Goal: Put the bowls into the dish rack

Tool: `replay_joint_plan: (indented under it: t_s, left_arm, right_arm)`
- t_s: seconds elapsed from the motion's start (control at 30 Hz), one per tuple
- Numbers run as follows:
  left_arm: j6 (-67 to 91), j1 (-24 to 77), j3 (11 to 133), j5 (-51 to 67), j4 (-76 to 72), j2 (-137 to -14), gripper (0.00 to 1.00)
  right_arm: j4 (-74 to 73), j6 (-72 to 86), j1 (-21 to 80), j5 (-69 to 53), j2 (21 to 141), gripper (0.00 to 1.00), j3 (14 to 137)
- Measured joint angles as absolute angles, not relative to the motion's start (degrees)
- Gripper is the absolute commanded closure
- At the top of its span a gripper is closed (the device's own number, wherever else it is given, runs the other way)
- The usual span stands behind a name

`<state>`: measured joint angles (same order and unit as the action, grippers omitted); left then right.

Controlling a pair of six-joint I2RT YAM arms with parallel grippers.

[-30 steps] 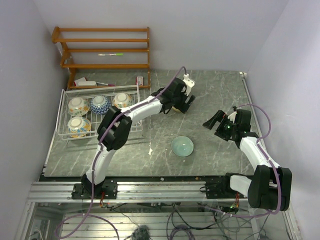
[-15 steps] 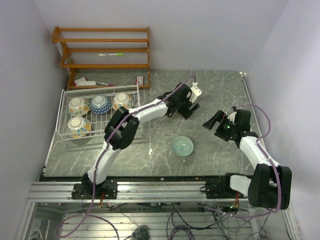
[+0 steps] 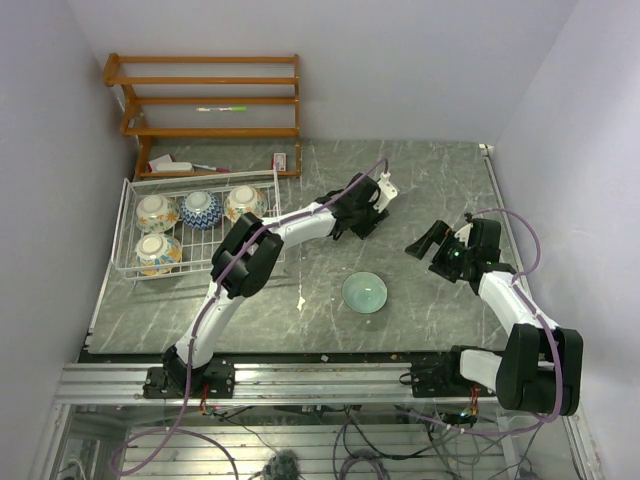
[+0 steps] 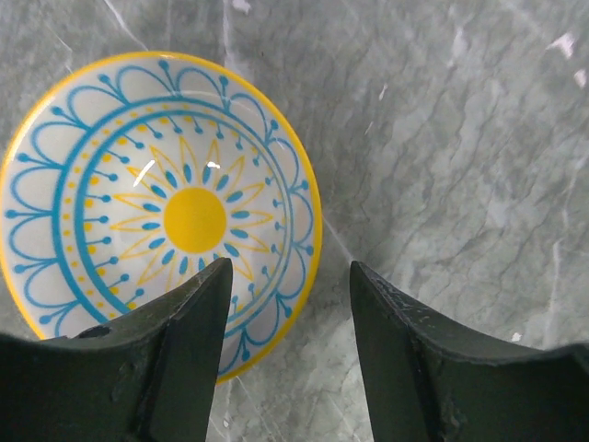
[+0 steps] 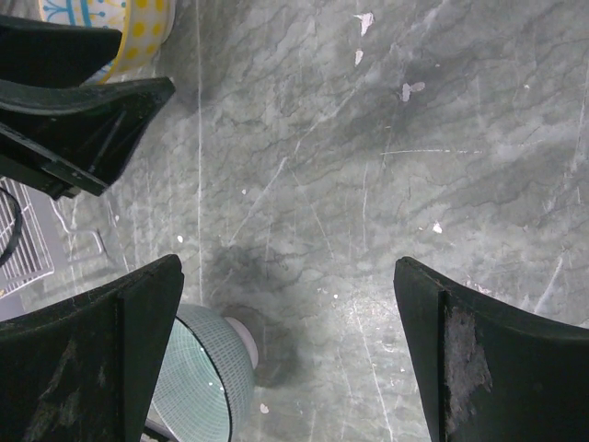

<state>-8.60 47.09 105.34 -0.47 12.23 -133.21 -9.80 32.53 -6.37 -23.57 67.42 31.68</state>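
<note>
A bowl with a yellow rim, blue arches and a yellow sun pattern sits on the grey table. My left gripper is low over it, open. One finger is inside the bowl and the other is outside its right rim, with a gap still showing. From the top view this gripper hides that bowl. A plain pale teal bowl stands alone mid-table, also in the right wrist view. My right gripper hovers open to its right, holding nothing. The white wire dish rack at left holds several patterned bowls.
A brown wooden shelf unit stands against the back wall behind the rack. Small items lie on the table at its foot. A small white scrap lies left of the teal bowl. Walls close in on both sides.
My left gripper has shifted slightly toward the near side over the patterned bowl and its jaws have narrowed around the rim. The right arm has stayed still.
</note>
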Motion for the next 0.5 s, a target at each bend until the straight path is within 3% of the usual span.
replay_joint_plan:
  t_s: [0.07, 0.17, 0.33, 0.5]
  left_arm:
    - [-8.6, 47.1, 104.1, -0.9, 12.2, -133.2, 0.39]
    - [-8.6, 47.1, 103.3, -1.5, 12.0, -133.2, 0.52]
    - [-8.9, 47.1, 102.4, -1.9, 10.2, -133.0, 0.91]
    - [-7.9, 47.0, 99.4, -3.1, 8.7, -128.5, 0.93]
  right_arm:
    - [-9.6, 32.5, -6.3, -23.6, 67.4, 0.01, 31.6]
    - [-9.5, 32.5, -6.3, -23.6, 67.4, 0.01, 31.3]
    - [-9.5, 32.5, -6.3, -23.5, 67.4, 0.01, 31.0]
    - [-9.5, 32.5, -6.3, -23.4, 67.2, 0.01, 31.0]
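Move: The sun-patterned bowl's middle sits about 4 cm ahead of my left hand, 2 cm to its left and 3 cm below, its near rim already between my open fingers. From this hand, the green bowl is roughly 17 cm back and 1 cm left, and the dish rack's middle is some 41 cm left and level with it. From my idle right hand, the sun-patterned bowl is about 11 cm ahead, 15 cm left and 5 cm lower. I close my left fingers from about two-thirds open to nearly shut, pinching the near rim of the sun-patterned bowl between the tips. While they close I sink another 1.5 cm or so, drifting about 1 cm left, then turn straight upward and rise about 3 cm from that low point with the rim held, the wrist barely turning. ##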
